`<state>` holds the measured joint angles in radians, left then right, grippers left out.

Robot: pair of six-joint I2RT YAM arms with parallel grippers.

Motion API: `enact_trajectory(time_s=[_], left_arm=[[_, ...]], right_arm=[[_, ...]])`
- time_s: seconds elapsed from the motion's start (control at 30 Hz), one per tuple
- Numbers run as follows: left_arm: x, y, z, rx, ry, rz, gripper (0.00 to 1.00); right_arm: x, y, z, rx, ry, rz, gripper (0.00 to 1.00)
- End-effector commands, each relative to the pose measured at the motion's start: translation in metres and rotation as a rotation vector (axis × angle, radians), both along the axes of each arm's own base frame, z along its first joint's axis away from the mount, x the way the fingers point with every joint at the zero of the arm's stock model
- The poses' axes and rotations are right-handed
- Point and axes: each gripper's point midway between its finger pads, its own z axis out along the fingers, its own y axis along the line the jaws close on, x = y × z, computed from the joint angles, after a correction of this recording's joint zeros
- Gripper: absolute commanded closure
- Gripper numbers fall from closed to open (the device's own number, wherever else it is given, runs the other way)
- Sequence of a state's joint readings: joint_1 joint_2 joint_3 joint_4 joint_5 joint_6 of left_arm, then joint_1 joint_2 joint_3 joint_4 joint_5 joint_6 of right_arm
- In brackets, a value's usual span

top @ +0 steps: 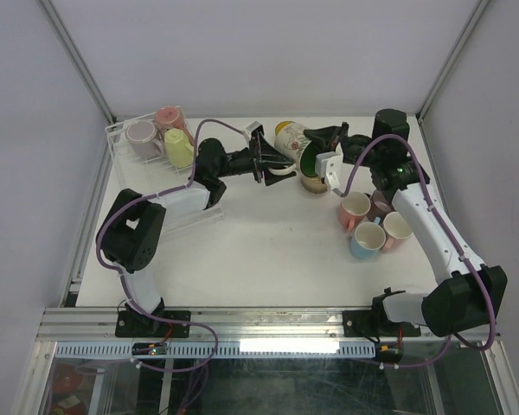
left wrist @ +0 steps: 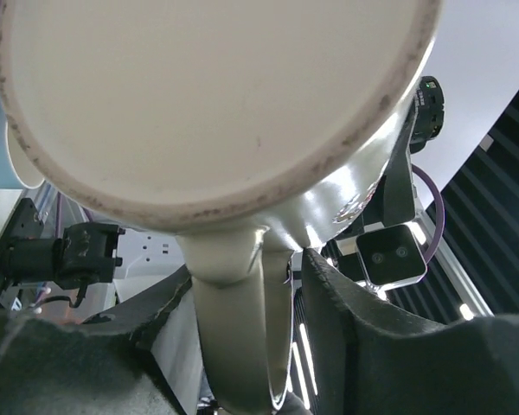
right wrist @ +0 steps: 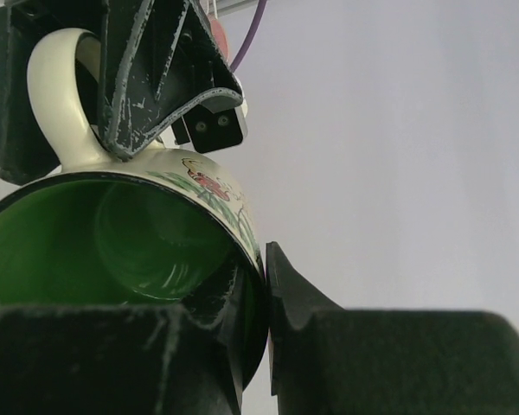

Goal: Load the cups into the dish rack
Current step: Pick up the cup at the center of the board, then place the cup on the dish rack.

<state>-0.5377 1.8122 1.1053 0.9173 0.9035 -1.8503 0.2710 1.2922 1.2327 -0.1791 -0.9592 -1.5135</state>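
A cream cup [top: 290, 137] with a flower print and a green inside [right wrist: 112, 242] hangs tilted in the air above the table's back middle, held between both arms. My right gripper [top: 313, 138] [right wrist: 261, 285] is shut on its rim, one finger inside and one outside. My left gripper [top: 266, 164] [left wrist: 242, 270] is closing round the cup's handle [left wrist: 233, 337], under the pale base [left wrist: 216, 104]. The clear dish rack [top: 121, 131] at the back left holds a lilac cup [top: 141, 137], a pink cup [top: 169, 117] and a yellow cup [top: 179, 147].
A beige cup [top: 314, 183] stands on the table just below the held one. Further right stand a pink cup [top: 355, 208], a mauve cup [top: 381, 202], a light blue cup [top: 367, 239] and a cream cup [top: 398, 230]. White walls close in the table.
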Motion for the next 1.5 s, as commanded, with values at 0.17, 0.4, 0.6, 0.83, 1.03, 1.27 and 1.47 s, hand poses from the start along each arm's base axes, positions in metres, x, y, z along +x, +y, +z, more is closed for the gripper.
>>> enact_trajectory(time_s=[0.17,0.4,0.6,0.83,1.03,1.27,1.47], left_arm=[[-0.009,0.0,0.034,-0.096,-0.114,-0.028,1.0],[-0.01,0.007,0.046,-0.169,-0.144,0.017,1.0],[-0.009,0.019,0.055,-0.211,-0.196,0.084,1.0],[0.001,0.04,0.057,-0.215,-0.252,0.199,1.0],[0.013,0.058,0.052,-0.193,-0.287,0.299,1.0],[0.02,0.074,0.055,-0.146,-0.329,0.372,1.0],[0.028,0.092,0.051,-0.005,-0.364,0.443,1.0]], right_arm=[[-0.033,0.004,0.071,0.068,-0.268,0.071,1.0],[-0.032,0.001,0.065,0.08,-0.256,0.039,0.67],[-0.031,-0.005,0.061,0.095,-0.218,-0.002,0.29],[-0.036,-0.01,0.046,0.085,-0.151,-0.032,0.15],[-0.039,-0.016,0.039,0.123,-0.033,-0.082,0.14],[-0.033,-0.021,0.036,0.249,0.159,-0.158,0.14],[-0.016,-0.021,0.025,0.404,0.489,-0.236,0.12]])
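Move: The flowered, green-lined cup hangs between the hands, bottom facing the left one. Its middle is about 6 cm ahead and 2 cm right of the left hand, whose parted fingers straddle the handle; from the right hand, which holds its rim, it is some 4 cm back and 4 cm left. Some 24 cm below the left hand, the yellow cup stands about 15 cm ahead and 1 cm right, the brown cup about 5 cm ahead and 9 cm right. Staying nearly in place at first, the left hand shuts its fingers on the cup's handle, and only then does the right hand open wide, let go of the rim and ease back about 3 cm, turning slightly. The left, keeping its pinch, dips a little and carries the cup left about 7 cm and forward about 5, away from the right hand, swinging some 20 degrees counter-clockwise. ##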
